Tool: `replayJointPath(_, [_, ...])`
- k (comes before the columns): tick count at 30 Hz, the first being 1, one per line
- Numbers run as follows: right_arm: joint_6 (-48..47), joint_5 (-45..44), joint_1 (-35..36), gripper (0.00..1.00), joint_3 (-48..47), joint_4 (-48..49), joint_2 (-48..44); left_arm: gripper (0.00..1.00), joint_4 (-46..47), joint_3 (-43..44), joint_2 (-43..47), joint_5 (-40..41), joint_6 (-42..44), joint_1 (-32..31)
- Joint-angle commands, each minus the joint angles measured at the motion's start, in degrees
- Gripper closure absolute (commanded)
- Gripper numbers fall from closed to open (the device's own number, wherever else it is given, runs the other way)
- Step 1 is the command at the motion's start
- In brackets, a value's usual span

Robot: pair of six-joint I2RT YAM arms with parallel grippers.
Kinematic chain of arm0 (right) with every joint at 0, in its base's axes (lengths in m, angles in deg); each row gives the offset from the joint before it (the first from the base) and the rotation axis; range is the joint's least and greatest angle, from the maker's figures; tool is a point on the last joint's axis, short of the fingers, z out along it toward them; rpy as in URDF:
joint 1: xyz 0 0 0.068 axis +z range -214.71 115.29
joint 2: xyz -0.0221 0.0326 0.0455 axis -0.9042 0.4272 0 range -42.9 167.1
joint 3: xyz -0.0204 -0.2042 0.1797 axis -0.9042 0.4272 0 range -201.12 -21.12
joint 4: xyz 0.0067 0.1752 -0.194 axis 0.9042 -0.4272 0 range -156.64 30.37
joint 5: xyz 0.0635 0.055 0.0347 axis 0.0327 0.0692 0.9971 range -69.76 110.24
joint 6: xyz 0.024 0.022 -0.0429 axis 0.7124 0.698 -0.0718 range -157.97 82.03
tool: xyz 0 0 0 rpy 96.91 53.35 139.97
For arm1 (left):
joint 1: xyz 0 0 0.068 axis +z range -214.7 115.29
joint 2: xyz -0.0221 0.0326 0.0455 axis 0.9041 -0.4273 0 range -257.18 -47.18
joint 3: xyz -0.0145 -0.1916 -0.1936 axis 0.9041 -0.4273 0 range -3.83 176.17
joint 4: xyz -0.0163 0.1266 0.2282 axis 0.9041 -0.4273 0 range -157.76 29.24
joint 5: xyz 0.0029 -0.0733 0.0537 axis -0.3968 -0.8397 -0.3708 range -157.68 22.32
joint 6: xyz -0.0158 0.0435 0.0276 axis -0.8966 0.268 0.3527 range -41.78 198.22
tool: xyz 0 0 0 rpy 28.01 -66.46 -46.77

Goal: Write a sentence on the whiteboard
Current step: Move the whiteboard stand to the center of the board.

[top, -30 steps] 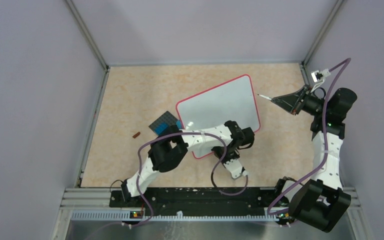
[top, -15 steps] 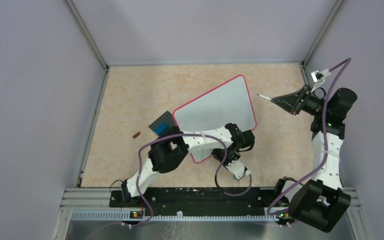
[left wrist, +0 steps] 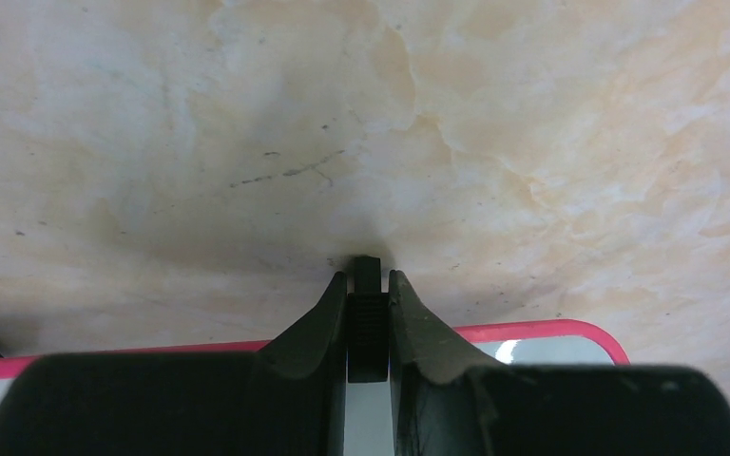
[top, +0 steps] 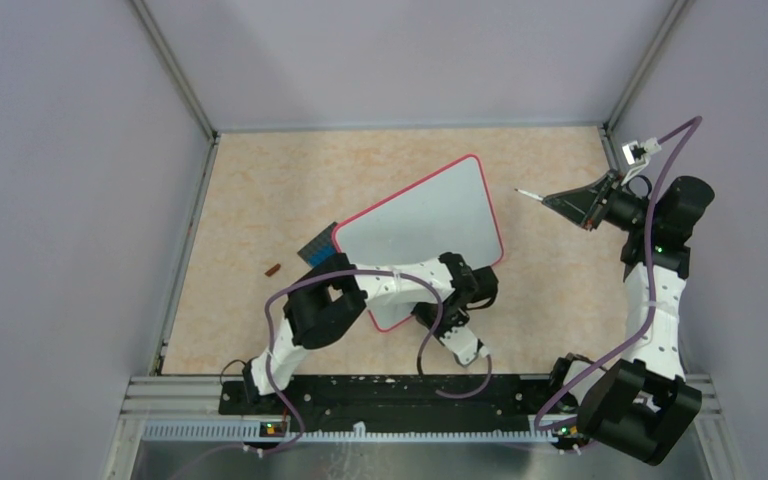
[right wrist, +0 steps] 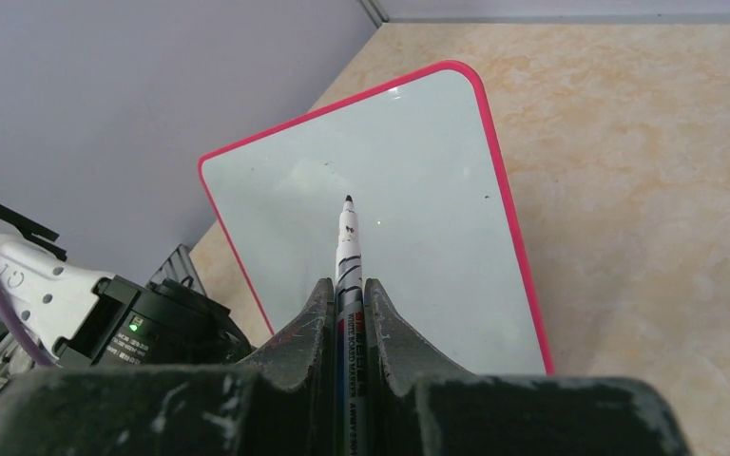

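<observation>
The whiteboard (top: 420,222), glossy white with a red-pink frame, lies skewed on the tan table. My left gripper (top: 458,284) is at its near right edge. In the left wrist view that gripper (left wrist: 368,280) is shut on the board's small black foot (left wrist: 368,328), with the red frame (left wrist: 532,330) just behind the fingers. My right gripper (top: 572,205) hovers right of the board, apart from it, shut on a white marker (top: 530,194) whose tip points left. In the right wrist view the marker (right wrist: 348,237) points at the whiteboard (right wrist: 409,247). No sentence is in view; the face shows only tiny specks.
A blue-and-black eraser block (top: 316,246) lies partly under the board's left corner. A small brown piece (top: 273,268) sits on the table further left. Grey walls with metal posts enclose the table on three sides.
The left arm has dragged the whiteboard leftward and turned it, so it now covers more of the eraser. The right arm and marker have stayed still.
</observation>
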Motion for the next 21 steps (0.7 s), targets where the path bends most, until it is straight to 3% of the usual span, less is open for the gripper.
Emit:
replayJointPath(1, [0.2, 0.7, -0.7, 1.00, 0.5, 3.3, -1.3, 1.00, -11.0, -4.3, 2.2, -4.3, -1.9, 0.1])
replayJointPath(5, [0.3, 0.7, -0.7, 1.00, 0.5, 3.4, -1.3, 1.00, -11.6, -5.6, 3.2, -4.6, -0.7, 0.1])
replayJointPath(9, [0.3, 0.7, -0.7, 1.00, 0.6, 3.5, -1.3, 0.91, -10.1, -7.6, 4.6, -3.5, 0.8, -0.2])
replayJointPath(21, [0.4, 0.4, -0.7, 1.00, 0.7, 3.8, -1.1, 0.38, -7.7, -8.4, 6.7, -1.9, -0.1, -1.0])
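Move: The left hand still grips the whiteboard's left stand foot at table level; the middle of the leaning whiteboard lies about 12 cm ahead of this hand, level sideways, some 6 cm above it. The other stand foot is about 7 cm ahead and 10 cm to the right, the gridded tray some 16 cm ahead and 18 cm left. From the idle right hand with the marker, the whiteboard's middle lies about 22 cm left, 3 cm ahead and 23 cm below. Keeping its pinch on the stand foot and staying low over the table, the left hand first drags the whiteboard a couple of centimetres to the left and slightly back. Then its fingers spread to about half open and let go of the foot while the hand goes on left and a little back, about 5 cm left in all, tilting slightly, so that the foot ends beside the right-hand finger with a clear gap to the other. ##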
